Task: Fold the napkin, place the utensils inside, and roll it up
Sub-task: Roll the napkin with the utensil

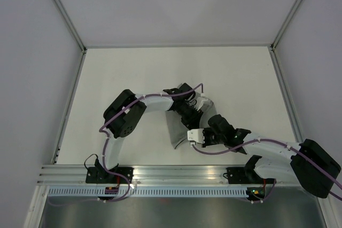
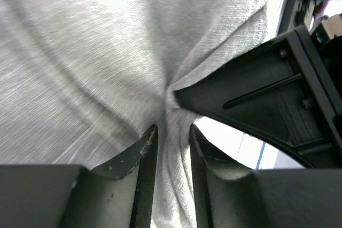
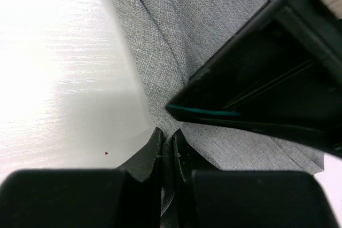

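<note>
The grey napkin (image 1: pixel 178 131) lies partly bunched between the two grippers on the middle of the white table (image 1: pixel 240 78). It fills the left wrist view as pale woven cloth (image 2: pixel 96 52). My left gripper (image 2: pixel 172 127) (image 1: pixel 195 115) has its jaws parted, with a fold of napkin running loosely between them. My right gripper (image 3: pixel 168 132) (image 1: pixel 199 132) is shut on a thin pinch of the napkin (image 3: pixel 214 14), right beside the left one. Each wrist view shows the other gripper's dark finger, the right one (image 2: pixel 256 94) and the left one (image 3: pixel 256 78), pressing at the same gather of cloth. The utensils are out of view.
A metal rail (image 1: pixel 176 173) runs along the near edge by the arm bases. Grey enclosure walls with metal frame bars (image 1: pixel 64 9) stand on the left, back and right. Both forearms cross over the table's middle.
</note>
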Available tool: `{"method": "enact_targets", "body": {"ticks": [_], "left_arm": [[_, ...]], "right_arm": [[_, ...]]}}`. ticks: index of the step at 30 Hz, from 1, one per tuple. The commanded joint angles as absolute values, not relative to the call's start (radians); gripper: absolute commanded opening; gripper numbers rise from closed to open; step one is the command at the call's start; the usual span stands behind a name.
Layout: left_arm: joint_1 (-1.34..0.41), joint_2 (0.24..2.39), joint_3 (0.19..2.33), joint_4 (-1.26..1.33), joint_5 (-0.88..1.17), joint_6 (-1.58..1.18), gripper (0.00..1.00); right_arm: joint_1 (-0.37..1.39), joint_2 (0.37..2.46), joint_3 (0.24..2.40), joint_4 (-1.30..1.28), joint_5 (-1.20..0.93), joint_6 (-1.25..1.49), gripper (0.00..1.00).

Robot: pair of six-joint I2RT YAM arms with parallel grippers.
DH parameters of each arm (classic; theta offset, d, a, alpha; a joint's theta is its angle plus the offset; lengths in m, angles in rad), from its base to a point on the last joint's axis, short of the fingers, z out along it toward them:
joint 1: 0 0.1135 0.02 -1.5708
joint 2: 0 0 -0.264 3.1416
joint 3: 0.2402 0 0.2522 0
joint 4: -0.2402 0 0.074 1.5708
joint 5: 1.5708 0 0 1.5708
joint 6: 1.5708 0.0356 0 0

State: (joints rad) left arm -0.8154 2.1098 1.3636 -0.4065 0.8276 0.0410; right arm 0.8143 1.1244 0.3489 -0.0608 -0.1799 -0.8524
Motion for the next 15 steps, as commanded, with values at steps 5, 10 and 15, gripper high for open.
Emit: {"method": "enact_targets", "body": {"ticks": [5,10,15], "left_arm": [[-0.741,1.962,1.301,-0.137,0.692,-0.237,0.37],[-0.68,1.873,1.191,0.05,0.594,-0.397,0.37],[-0.626,1.744,1.004,0.35,0.365,-0.574,0.38]], "right_arm": [[0.779,1.129,0.367,-0.219,-0.21,-0.824,0.01],[0.671,1.175,0.442,-0.317,-0.333,-0.847,0.0],[0.548,1.307,0.56,-0.454,-0.503,-0.923,0.0]]}}
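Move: The napkin's rolled near edge lies right at the left hand's parted fingertips, and the right hand already pinches that edge at its own tips. From the left hand, the napkin's far corner is some 18 cm ahead and 5 cm left, and its near corner about 10 cm back and 8 cm left. Both corners lie about 2 cm lower, on the table. Left comes off the roll, about 11 cm forward, rising; right keeps its pinch, drawing it some 2 cm right. ##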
